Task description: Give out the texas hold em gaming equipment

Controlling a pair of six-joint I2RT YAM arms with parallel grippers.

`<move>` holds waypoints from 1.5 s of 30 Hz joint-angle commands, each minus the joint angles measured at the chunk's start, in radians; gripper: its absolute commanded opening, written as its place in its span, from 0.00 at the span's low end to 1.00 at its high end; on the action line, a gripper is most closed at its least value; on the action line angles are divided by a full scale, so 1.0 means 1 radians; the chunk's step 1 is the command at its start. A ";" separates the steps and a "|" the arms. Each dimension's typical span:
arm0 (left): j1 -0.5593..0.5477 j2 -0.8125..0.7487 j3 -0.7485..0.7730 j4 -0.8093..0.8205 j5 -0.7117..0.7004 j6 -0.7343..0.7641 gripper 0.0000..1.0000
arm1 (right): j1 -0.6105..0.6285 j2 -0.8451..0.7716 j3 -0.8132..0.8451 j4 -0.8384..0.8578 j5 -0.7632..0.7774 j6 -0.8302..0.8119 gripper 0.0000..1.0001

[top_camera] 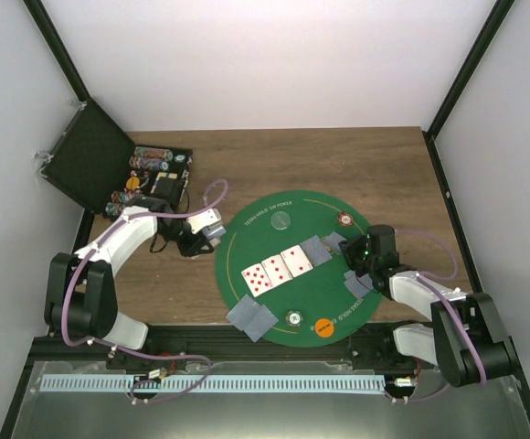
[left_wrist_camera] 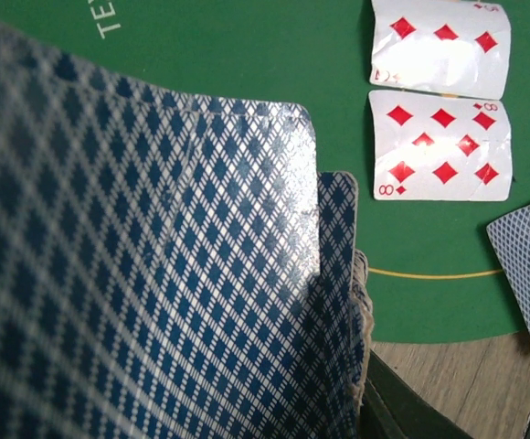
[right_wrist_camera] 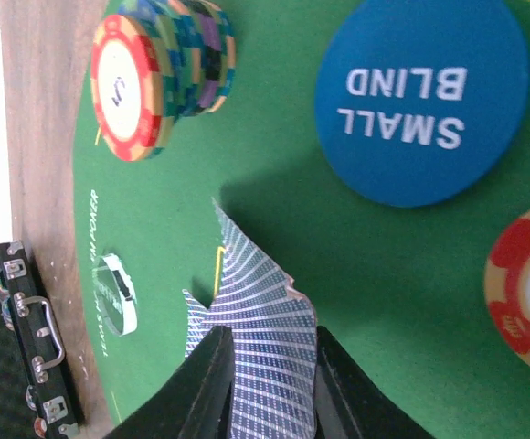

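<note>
A round green mat carries three face-up red-pip cards in a row, with face-down cards beside them. My left gripper hovers at the mat's left edge, shut on a deck of blue-backed cards that hides its fingers. An eight of diamonds lies beyond the deck. My right gripper is low over the mat's right side. Its jaws are slightly parted, and a curled face-down card lies in the gap of the right gripper, running under the left finger. A blue SMALL BLIND token and a chip stack sit close by.
An open black case with rows of chips stands at the back left. More face-down cards and an orange token lie at the mat's near edge. A pale clear token and a red-and-white chip sit at the far side.
</note>
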 commanded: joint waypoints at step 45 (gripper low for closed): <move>0.007 0.156 -0.162 0.149 -0.209 0.073 0.83 | -0.010 -0.112 0.053 -0.152 -0.018 -0.067 0.98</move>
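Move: The card being laid is still pinched in the right fingers, its middle about 2 cm ahead, 4 cm left and 4 cm below that hand. A face-down card lies some 10 cm to the hand's left, level with it; the chip stack 9 cm ahead and 1 cm left; the small blind 2 cm ahead and 4 cm right. The left hand's deck is bound for bare wood 1 cm ahead, 1 cm right and about 9 cm below; the nearest face-up card is 15 cm right and 8 cm back. The card, still bowed between the right fingertips, comes free as they spread almost fully; that hand dips and draws slightly back, shifts about 1.5 cm forward and left, then lifts some 3 cm while easing back. The deck goes down with the left hand about 8 cm and 3 cm left towards the wood beside the mat, the fingers tilting more upright and then opening off it. ##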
